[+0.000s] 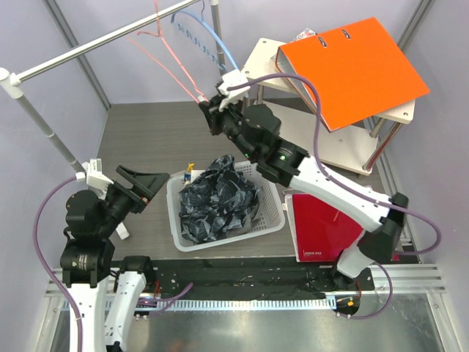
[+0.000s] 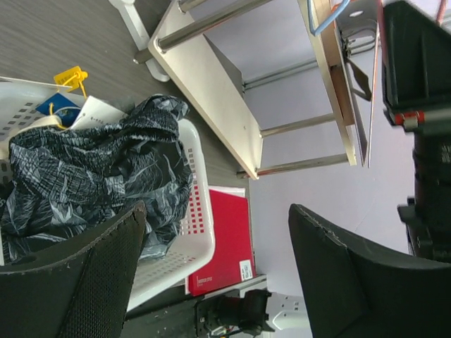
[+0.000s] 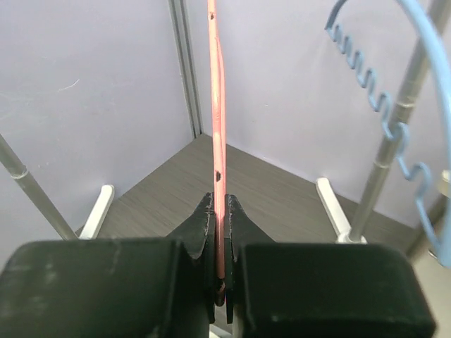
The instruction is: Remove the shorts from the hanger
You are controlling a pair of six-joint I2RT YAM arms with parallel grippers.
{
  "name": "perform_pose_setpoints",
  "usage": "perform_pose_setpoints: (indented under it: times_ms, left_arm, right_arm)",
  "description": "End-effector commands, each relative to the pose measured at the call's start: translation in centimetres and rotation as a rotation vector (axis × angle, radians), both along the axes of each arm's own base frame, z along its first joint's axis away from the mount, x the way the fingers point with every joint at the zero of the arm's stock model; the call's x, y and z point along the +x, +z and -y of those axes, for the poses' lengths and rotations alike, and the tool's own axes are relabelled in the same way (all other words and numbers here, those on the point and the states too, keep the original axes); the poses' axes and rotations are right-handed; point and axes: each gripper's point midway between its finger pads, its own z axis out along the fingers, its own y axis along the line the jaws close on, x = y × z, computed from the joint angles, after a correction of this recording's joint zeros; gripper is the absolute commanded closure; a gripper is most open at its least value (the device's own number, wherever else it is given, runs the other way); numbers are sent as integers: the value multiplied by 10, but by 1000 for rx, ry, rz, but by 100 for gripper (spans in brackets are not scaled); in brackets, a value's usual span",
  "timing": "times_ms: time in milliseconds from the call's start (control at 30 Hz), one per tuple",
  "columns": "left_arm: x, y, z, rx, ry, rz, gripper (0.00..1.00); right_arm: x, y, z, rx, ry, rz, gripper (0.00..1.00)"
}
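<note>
The dark patterned shorts [image 1: 218, 196] lie crumpled in the white basket [image 1: 270, 221], also seen as shorts [image 2: 91, 169] in the left wrist view. The pink hanger [image 1: 167, 45] hangs from the rail [image 1: 95, 45] with nothing on it. My right gripper [image 1: 213, 111] is shut on the hanger's lower corner; in the right wrist view the pink hanger [image 3: 217, 141] runs up from between the shut gripper [image 3: 220, 211]. My left gripper [image 1: 150, 183] stands open left of the basket, nothing between its fingers [image 2: 106, 267].
A blue hanger [image 1: 209, 33] hangs beside the pink one. A white side table [image 1: 344, 139] at the right holds an orange binder [image 1: 352, 70]. A red box [image 1: 322, 227] lies right of the basket. A yellow tag [image 2: 72, 76] sits in the basket.
</note>
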Motion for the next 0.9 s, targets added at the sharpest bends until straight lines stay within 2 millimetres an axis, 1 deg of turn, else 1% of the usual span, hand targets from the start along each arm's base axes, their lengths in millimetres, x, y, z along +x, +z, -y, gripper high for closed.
perform_pose_setpoints:
  times_ms: [0, 67, 167, 200, 300, 333, 467, 633, 733, 767, 800, 833, 867]
  left_arm:
    - [-13, 11, 0, 48, -15, 40, 19]
    - [-14, 12, -3, 62, -1, 42, 19]
    - [-16, 9, -6, 88, 11, 39, 19]
    - [-17, 9, -6, 91, 12, 40, 19]
    - [-15, 5, -6, 92, 10, 32, 19]
    - [-14, 2, -5, 84, 7, 23, 19]
    - [-12, 4, -2, 65, -5, 31, 19]
    - [-12, 2, -2, 67, -2, 25, 19]
    - [-12, 0, -3, 74, -1, 20, 19]
    - [-13, 0, -3, 77, 0, 21, 19]
    - [-12, -1, -4, 80, 1, 19, 19]
    - [-11, -4, -5, 86, 7, 10, 19]
    - [-11, -4, -5, 90, 4, 10, 19]
  right_arm:
    - [6, 23, -30, 38, 57, 42, 99]
    - [10, 17, -36, 30, 58, 30, 99]
    - [14, 1, -38, 22, 47, 3, 99]
    - [15, -10, -39, 3, 43, -10, 99]
    - [15, -25, -41, 1, 48, -40, 99]
    - [15, -25, -40, 3, 48, -43, 99]
    - [12, -25, -41, 3, 64, -45, 99]
    - [15, -33, -40, -11, 47, -59, 99]
    - [16, -29, -35, -19, 28, -60, 85]
    - [17, -25, -33, -23, 20, -57, 77]
    - [16, -22, -30, -34, 11, -58, 73]
    - [16, -17, -23, -30, -7, -54, 70]
    - [14, -12, -19, -23, -12, -49, 62]
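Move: The right hand holds the empty pink hanger by its near corner, hook up. The spot on the rail for that hook is roughly 18 cm ahead of the right hand, 17 cm to its left and 12 cm above. The blue hanger's middle is about 15 cm straight ahead and 5 cm up; the basket lies some 13 cm back, 3 cm right and 35 cm below. From the left hand the rail spot is about 32 cm ahead, 3 cm left and 24 cm up. Left and slightly forward first, then down, the right hand shifts the pink hanger about 4.5 cm sideways and lowers it some 6 cm, bringing its hook onto the rail. The hand holds there with the corner still pinched, then the fingers part about a quarter of the way and release the hanger. ##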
